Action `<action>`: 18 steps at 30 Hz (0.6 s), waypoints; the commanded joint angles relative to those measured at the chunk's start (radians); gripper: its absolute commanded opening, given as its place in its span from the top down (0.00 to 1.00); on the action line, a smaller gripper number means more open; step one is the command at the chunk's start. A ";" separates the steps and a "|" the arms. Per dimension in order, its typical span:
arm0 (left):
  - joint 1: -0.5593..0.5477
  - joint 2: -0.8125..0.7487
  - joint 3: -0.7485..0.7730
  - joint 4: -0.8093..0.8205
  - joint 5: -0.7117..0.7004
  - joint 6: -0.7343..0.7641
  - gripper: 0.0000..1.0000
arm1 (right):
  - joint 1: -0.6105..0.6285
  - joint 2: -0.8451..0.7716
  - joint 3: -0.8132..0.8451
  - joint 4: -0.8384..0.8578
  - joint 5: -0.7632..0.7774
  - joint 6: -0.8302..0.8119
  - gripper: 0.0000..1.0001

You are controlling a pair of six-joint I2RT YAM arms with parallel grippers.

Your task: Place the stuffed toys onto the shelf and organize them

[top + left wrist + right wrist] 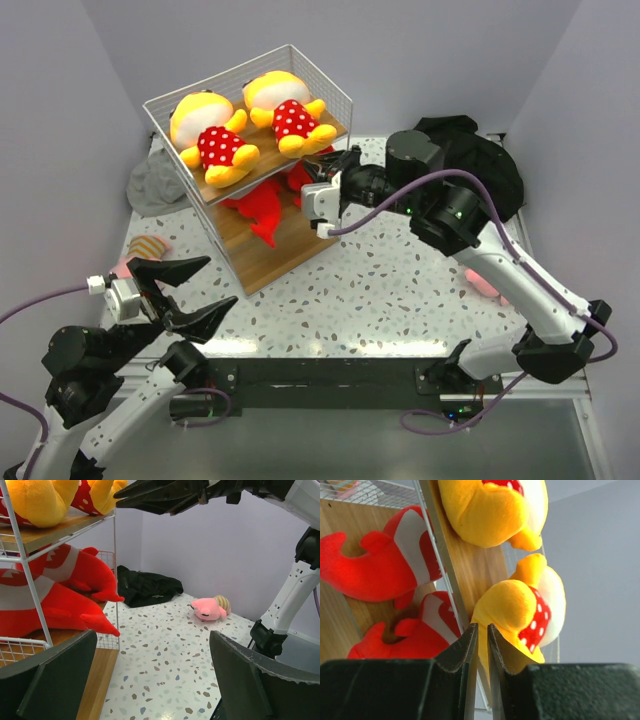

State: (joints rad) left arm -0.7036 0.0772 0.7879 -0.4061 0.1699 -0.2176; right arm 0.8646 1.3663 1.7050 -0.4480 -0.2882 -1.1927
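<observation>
The shelf (pixel 262 262) stands at the back left. Two yellow dolls (pixel 212 140) (pixel 285 110) lie on its top board. Two red sharks (pixel 262 205) lie on the board below; they also show in the left wrist view (pixel 60 592). One pink toy (pixel 148 246) lies left of the shelf. Another pink toy (pixel 209 609) lies on the table at the right, partly hidden under my right arm in the top view (pixel 487 284). My right gripper (pixel 330 162) is shut and empty at the top board's front edge, beside a yellow doll (pixel 520 605). My left gripper (pixel 195 290) is open and empty above the near left table.
A grey hat (pixel 158 186) lies behind the shelf's left side. A black cloth heap (pixel 149 586) sits at the back right, behind my right arm. The speckled table (pixel 380 290) ends at a dark rail by the arm bases.
</observation>
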 commanded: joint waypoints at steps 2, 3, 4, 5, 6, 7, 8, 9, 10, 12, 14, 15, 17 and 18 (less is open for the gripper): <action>-0.005 0.015 0.011 0.021 -0.010 -0.008 0.00 | -0.004 0.053 0.042 0.071 0.084 0.042 0.84; -0.005 0.016 0.013 0.020 -0.012 -0.008 0.00 | -0.006 0.057 0.045 0.083 0.089 0.042 0.84; -0.004 0.016 0.013 0.018 -0.013 -0.006 0.00 | -0.009 0.065 0.047 0.091 0.092 0.044 0.84; -0.004 0.016 0.013 0.018 -0.013 -0.006 0.00 | -0.012 0.066 0.045 0.098 0.093 0.047 0.84; -0.004 0.015 0.011 0.016 -0.015 -0.006 0.00 | -0.019 0.066 0.042 0.115 0.090 0.051 0.84; -0.004 0.015 0.010 0.018 -0.015 -0.005 0.00 | -0.025 0.065 0.039 0.121 0.086 0.062 0.84; -0.005 0.018 0.010 0.018 -0.015 -0.005 0.00 | -0.032 0.066 0.039 0.126 0.075 0.065 0.84; -0.004 0.019 0.007 0.018 -0.015 -0.006 0.00 | -0.044 0.063 0.039 0.129 0.069 0.071 0.84; -0.004 0.019 0.008 0.018 -0.015 -0.003 0.00 | -0.052 0.065 0.039 0.129 0.064 0.074 0.84; -0.004 0.022 0.004 0.018 -0.017 -0.002 0.00 | -0.071 0.063 0.039 0.129 0.044 0.081 0.84; -0.005 0.024 0.001 0.021 -0.017 0.001 0.00 | -0.084 0.066 0.039 0.130 0.028 0.091 0.84; -0.004 0.029 -0.001 0.021 -0.015 0.003 0.00 | -0.094 0.071 0.041 0.131 0.018 0.094 0.84; -0.004 0.033 -0.007 0.024 -0.015 0.004 0.00 | -0.098 0.079 0.050 0.123 0.012 0.097 0.84; -0.005 0.036 -0.009 0.027 -0.015 0.004 0.00 | -0.099 0.080 0.051 0.117 0.006 0.097 0.84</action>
State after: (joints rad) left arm -0.7036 0.0834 0.7876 -0.4068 0.1623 -0.2173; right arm 0.7765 1.4517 1.7073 -0.3733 -0.2363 -1.1244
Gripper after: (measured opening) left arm 0.996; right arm 0.163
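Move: On the top shelf, the right-hand yellow toy's middle lies about 8 cm ahead of the nearly shut right fingers, 4 cm to their left and roughly level. The left yellow toy lies some 5 cm ahead and 19 cm left of them, also level; the right red shark lies one shelf down, about 8 cm ahead, 3 cm left and 19 cm below. From the left hand, the right-hand yellow toy is some 28 cm ahead, 15 cm right and 15 cm higher. The nearly shut right fingers go forward about 6 cm, dipping first, pushing the right-hand yellow toy's feet. ##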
